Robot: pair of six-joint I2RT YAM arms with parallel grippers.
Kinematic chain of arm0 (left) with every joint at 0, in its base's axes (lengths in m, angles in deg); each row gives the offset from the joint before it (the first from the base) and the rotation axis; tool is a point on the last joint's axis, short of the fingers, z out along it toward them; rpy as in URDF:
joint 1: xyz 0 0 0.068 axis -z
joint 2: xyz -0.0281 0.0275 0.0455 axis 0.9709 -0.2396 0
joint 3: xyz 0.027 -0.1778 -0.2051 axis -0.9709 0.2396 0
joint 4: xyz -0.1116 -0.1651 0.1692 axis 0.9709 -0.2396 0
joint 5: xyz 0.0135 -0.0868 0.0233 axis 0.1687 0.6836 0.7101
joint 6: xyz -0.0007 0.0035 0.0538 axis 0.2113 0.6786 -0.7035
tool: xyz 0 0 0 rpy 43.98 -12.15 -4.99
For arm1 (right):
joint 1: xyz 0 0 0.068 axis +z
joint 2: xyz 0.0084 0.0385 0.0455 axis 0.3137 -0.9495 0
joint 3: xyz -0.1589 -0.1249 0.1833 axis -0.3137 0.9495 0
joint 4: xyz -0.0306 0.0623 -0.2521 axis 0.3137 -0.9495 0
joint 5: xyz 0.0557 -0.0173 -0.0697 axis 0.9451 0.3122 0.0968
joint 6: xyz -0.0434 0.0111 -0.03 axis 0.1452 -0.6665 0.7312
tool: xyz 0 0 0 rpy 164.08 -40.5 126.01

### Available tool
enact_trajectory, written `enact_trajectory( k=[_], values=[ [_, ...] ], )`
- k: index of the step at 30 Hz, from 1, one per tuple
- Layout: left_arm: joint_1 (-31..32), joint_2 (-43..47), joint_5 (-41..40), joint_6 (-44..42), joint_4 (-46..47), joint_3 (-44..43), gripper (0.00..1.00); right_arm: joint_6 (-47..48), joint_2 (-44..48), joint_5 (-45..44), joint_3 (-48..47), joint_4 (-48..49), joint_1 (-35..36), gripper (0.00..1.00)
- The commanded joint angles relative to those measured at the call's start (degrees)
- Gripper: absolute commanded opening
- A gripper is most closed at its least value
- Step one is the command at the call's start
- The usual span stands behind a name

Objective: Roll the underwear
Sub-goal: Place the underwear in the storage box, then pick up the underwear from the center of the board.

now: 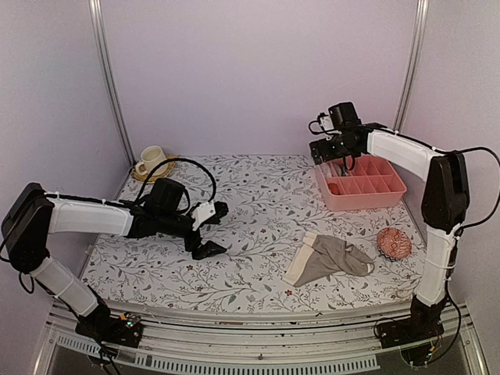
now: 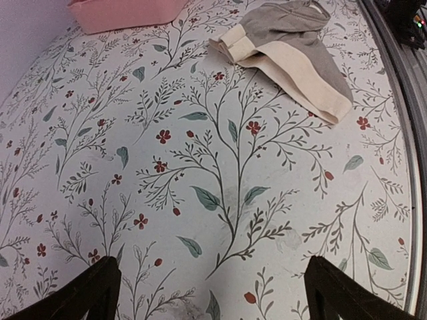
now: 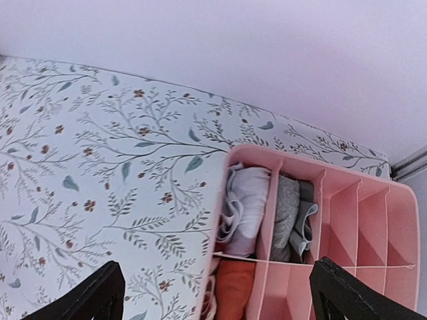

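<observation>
The taupe underwear [image 1: 332, 258] with a cream waistband lies loosely folded on the floral cloth at the front right; the left wrist view has this taupe underwear [image 2: 293, 53] far ahead. A rolled grey underwear [image 3: 288, 207] with white edging sits in a compartment of the pink organiser [image 3: 373, 220]. My right gripper [image 1: 344, 166] hovers open over the organiser's left end, and the right gripper [image 3: 218, 263] holds nothing. The left gripper [image 1: 213, 231] stands open and empty low over the cloth at the left; between the left gripper [image 2: 212, 260] fingers lies only bare cloth.
The pink organiser [image 1: 371, 187] at the back right also holds a white cloth [image 3: 243, 203] and an orange one [image 3: 230, 290]. A pink knitted ball [image 1: 394, 242] lies right of the taupe underwear. A cream cup [image 1: 150, 162] on a saucer stands at the back left.
</observation>
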Motion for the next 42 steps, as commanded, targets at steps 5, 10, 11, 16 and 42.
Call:
enact_trajectory(
  k=[5, 10, 11, 16, 42],
  values=[
    [-0.6, 0.8, 0.5, -0.7, 1.0, 0.2, 0.99, 1.4, 20.8, 13.4, 23.8, 11.1, 5.0, 0.99],
    [-0.6, 1.7, 2.4, -1.4, 1.6, 1.1, 0.98, -2.1, 32.0, 16.5, 42.0, 16.8, 5.0, 0.99],
    [-0.6, 2.0, 2.8, -1.6, 1.7, 1.3, 0.99, -2.2, 32.8, 15.8, 43.8, 16.6, 5.0, 0.99],
    [-0.6, 3.2, 5.0, -2.9, 2.0, 2.5, 0.99, -3.9, 35.5, 16.0, 52.2, 19.4, 5.6, 0.99],
    [7.5, -22.2, 5.7, 2.3, -13.7, -34.2, 0.99, -10.5, 53.4, 10.7, 74.2, 36.8, 8.2, 0.99]
  ],
)
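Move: The unrolled brown-grey underwear on the table lies about 29 cm back from the right hand, 4 cm to its left and 18 cm below. The rolled underwear sits in the storage box 7 cm ahead, 8 cm right and 15 cm below that hand; the red bowl is 25 cm back, 13 cm right and equally low as the unrolled underwear. From the left hand, the unrolled underwear is some 31 cm right, 4 cm back, 9 cm lower. Right hand, open, pulls back 23 cm from the box towards the unrolled underwear, sinking; left rises, moving right 9 cm. ##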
